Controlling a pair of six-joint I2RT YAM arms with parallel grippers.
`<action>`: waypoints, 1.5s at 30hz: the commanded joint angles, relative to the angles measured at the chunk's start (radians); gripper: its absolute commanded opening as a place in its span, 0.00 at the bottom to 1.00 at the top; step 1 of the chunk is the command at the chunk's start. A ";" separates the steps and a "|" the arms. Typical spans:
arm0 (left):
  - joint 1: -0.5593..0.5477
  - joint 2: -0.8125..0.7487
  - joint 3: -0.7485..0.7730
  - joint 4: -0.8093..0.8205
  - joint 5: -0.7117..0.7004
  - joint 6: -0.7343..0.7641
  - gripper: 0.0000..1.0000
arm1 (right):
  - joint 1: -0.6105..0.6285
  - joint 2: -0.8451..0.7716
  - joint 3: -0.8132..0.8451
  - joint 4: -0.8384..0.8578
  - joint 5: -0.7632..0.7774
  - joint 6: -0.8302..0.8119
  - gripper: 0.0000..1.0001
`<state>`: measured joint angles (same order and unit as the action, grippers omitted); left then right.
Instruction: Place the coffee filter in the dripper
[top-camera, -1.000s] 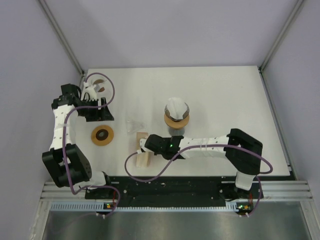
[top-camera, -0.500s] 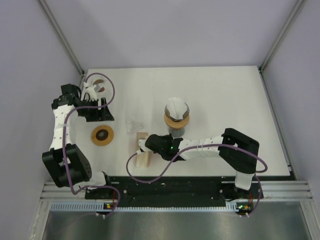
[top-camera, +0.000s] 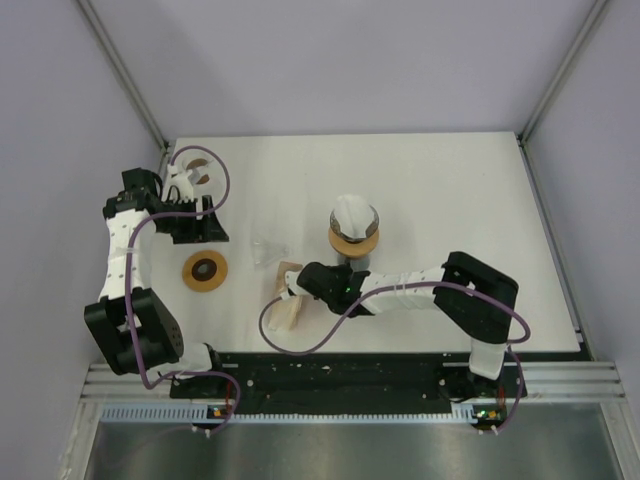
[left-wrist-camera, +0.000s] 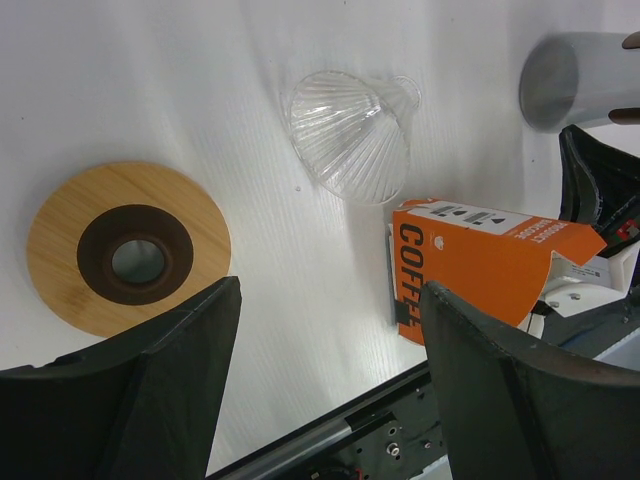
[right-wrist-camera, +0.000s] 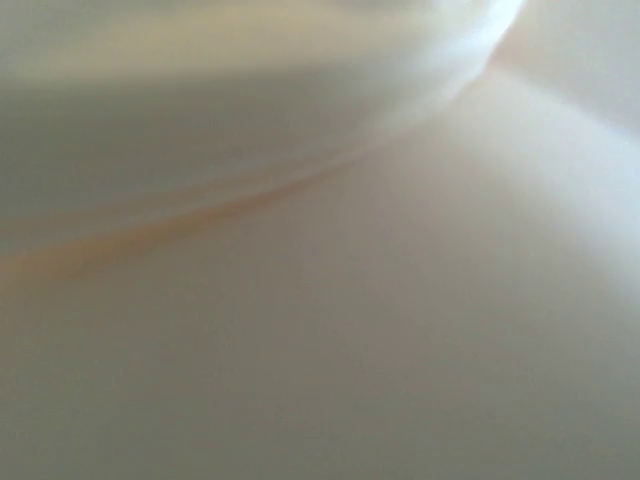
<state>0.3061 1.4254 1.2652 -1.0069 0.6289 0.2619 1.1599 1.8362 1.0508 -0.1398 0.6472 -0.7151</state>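
The clear ribbed glass dripper (top-camera: 268, 248) (left-wrist-camera: 350, 135) lies on its side on the white table. Just in front of it is an orange box of coffee filters (top-camera: 284, 300) (left-wrist-camera: 480, 270), tilted. My right wrist's camera is in the box mouth and the gripper is shut; its fingers are outside the box, near the cup. A blurred whitish surface fills the right wrist view, so I cannot tell whether a filter is held. My left gripper (top-camera: 192, 222) (left-wrist-camera: 330, 290) hangs open over bare table at the far left, with nothing between its fingers.
A wooden ring with a dark centre (top-camera: 205, 270) (left-wrist-camera: 130, 250) lies left of the dripper. A grey cup (top-camera: 352, 250) (left-wrist-camera: 570, 75) with a wooden collar stands mid-table, with white paper (top-camera: 352, 212) in its top. A clear cup with something brown in it stands at the far left corner.
The right gripper has shifted a little away from me, and the box has tilted with it. The left arm has not moved.
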 joint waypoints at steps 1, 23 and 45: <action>0.007 0.000 0.007 -0.007 0.025 0.020 0.77 | -0.032 -0.018 -0.020 0.026 0.028 0.003 0.00; -0.292 -0.143 -0.004 -0.001 -0.026 -0.013 0.80 | -0.060 -0.035 0.026 0.009 0.026 -0.014 0.00; -0.614 -0.003 -0.056 0.126 -0.241 -0.089 0.72 | -0.062 -0.026 0.041 -0.009 0.028 -0.012 0.00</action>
<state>-0.2985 1.3983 1.2152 -0.9161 0.3946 0.2031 1.1099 1.8359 1.0492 -0.1570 0.6605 -0.7254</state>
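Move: The coffee filter packet lies some 18 cm to the right of my open left hand, 8 cm back and about 13 cm below. The clear cone is around 13 cm right and 2 cm ahead of this hand, the spare wooden disc 3 cm back and 2 cm left, both flat on the table. From my shut right hand, the glass server with the dripper stands about 4 cm ahead and 2 cm right; the packet is 16 cm left and 8 cm back. I swing my open left hand about 14 cm to the right and a little back, towards the filter packet, arching up some 3 cm over the clear cone's side and then sinking, while it turns roughly 25 degrees clockwise. My right hand, fingers still shut, nudges the glass server about 2 cm right and forward, then holds there. ##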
